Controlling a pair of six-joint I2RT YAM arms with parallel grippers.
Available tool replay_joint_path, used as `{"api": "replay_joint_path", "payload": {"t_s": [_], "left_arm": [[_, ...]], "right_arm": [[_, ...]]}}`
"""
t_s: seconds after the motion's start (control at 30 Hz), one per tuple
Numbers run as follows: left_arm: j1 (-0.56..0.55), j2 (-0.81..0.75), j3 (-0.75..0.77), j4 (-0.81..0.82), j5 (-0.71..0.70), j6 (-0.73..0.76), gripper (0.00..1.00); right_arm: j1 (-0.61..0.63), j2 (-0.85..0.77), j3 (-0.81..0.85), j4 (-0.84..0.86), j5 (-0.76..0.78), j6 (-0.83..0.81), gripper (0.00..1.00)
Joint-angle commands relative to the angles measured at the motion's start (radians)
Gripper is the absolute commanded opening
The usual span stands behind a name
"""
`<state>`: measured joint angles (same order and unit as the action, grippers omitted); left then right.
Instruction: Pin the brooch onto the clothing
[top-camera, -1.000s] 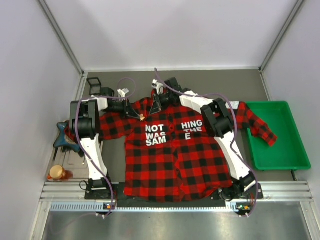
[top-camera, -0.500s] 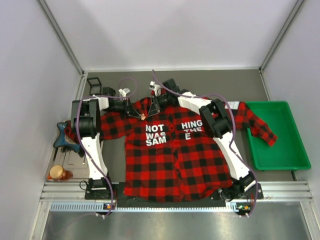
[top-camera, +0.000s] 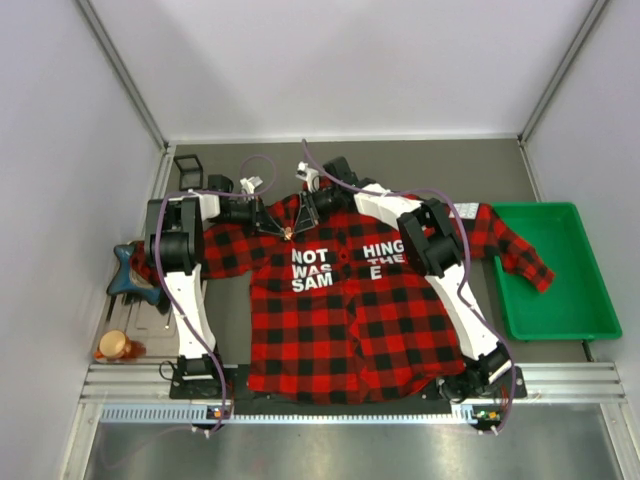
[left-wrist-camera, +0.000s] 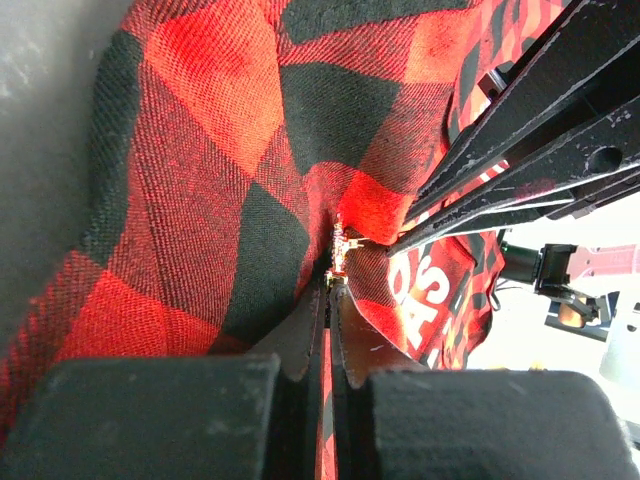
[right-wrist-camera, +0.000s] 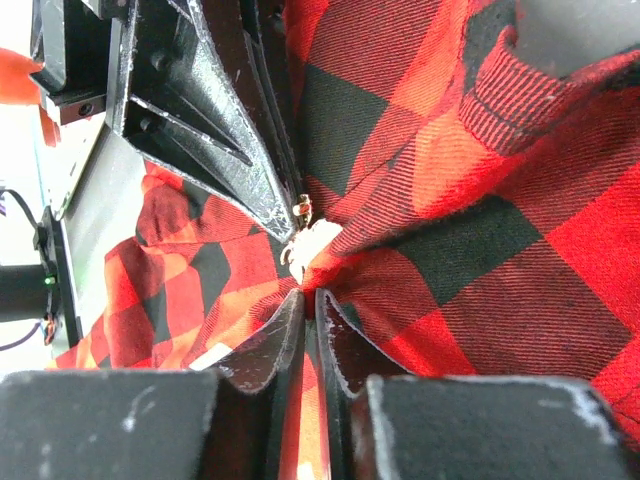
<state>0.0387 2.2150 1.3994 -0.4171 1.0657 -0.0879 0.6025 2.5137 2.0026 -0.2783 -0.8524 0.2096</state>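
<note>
The clothing (top-camera: 350, 320), a red-and-black plaid shirt with white lettering, lies spread across the table. Both grippers meet at its chest just left of the collar, above "NOT". My left gripper (top-camera: 278, 229) reaches in from the left and is shut on a fold of the plaid (left-wrist-camera: 200, 200); its tips (left-wrist-camera: 332, 285) are closed on the brooch's edge. My right gripper (top-camera: 297, 222) comes from behind. Its jaws (right-wrist-camera: 311, 294) stand a sliver apart with a ridge of fabric (right-wrist-camera: 480, 250) nipped at the tips. The small pale brooch (right-wrist-camera: 312, 243) sits on the cloth right beyond them.
A green tray (top-camera: 580, 300) stands at the right, with the shirt's right cuff (top-camera: 535, 272) draped over its rim. At the left edge lie a dark blue object (top-camera: 128, 275) and a round orange-brown object (top-camera: 115, 346). A small black frame (top-camera: 188, 166) sits at the back left.
The right arm's wrist has edged slightly left and toward the back. The left arm has barely moved. Both grippers stay together at the same spot by the collar.
</note>
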Motion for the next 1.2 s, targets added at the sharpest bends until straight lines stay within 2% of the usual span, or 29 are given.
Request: {"api": "replay_joint_path", "payload": {"t_s": [0.0, 0.23, 0.37, 0.43, 0.63, 0.87, 1.03, 1.17], "left_arm": [[-0.011, 0.020, 0.019, 0.038, -0.019, 0.007, 0.00], [-0.013, 0.023, 0.024, 0.049, -0.019, -0.001, 0.00], [-0.013, 0.018, 0.020, 0.046, -0.024, 0.002, 0.00], [-0.013, 0.018, 0.016, 0.047, -0.024, 0.004, 0.00], [-0.013, 0.023, 0.016, 0.052, -0.016, -0.001, 0.00], [-0.014, 0.034, 0.026, 0.041, -0.006, 0.007, 0.00], [-0.011, 0.040, 0.030, 0.023, -0.001, 0.028, 0.00], [-0.010, 0.055, 0.030, 0.021, 0.013, 0.031, 0.00]], "right_arm": [[0.017, 0.011, 0.074, 0.040, -0.048, 0.026, 0.06], [0.028, 0.023, 0.088, 0.050, -0.054, 0.096, 0.10], [0.037, 0.033, 0.088, 0.050, -0.045, 0.116, 0.21], [0.039, 0.037, 0.088, 0.050, -0.034, 0.117, 0.23], [0.037, 0.056, 0.093, 0.050, -0.034, 0.129, 0.25], [0.036, 0.048, 0.159, 0.082, -0.083, 0.166, 0.44], [-0.022, -0.012, 0.157, 0.096, -0.099, 0.165, 0.50], [-0.072, -0.065, 0.084, 0.125, -0.123, 0.180, 0.51]]}}
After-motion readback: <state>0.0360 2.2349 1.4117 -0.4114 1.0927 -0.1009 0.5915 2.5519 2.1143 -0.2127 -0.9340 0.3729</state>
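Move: The brooch stands in the left hand's closed fingertips, about 1 cm to their right, against the raised cloth. From the nearly shut right fingers it lies some 2 cm left, level ahead and barely 1 cm lower. Of the shirt's lettering, NOT is about 6 cm back and 3 cm right of the right hand, and SAM about 12 cm back and 4 cm right, both some 3 cm below. The right fingertips, at the brooch's pin side and the cloth beside it, come free while the left fingers keep pinching the brooch, practically still. The right hand first eases about 2 cm left with a slight rise, opening a little, then opens to about half and lifts away, up and slightly forward, ending nearly 4 cm higher with its tips tilted up a few degrees. ##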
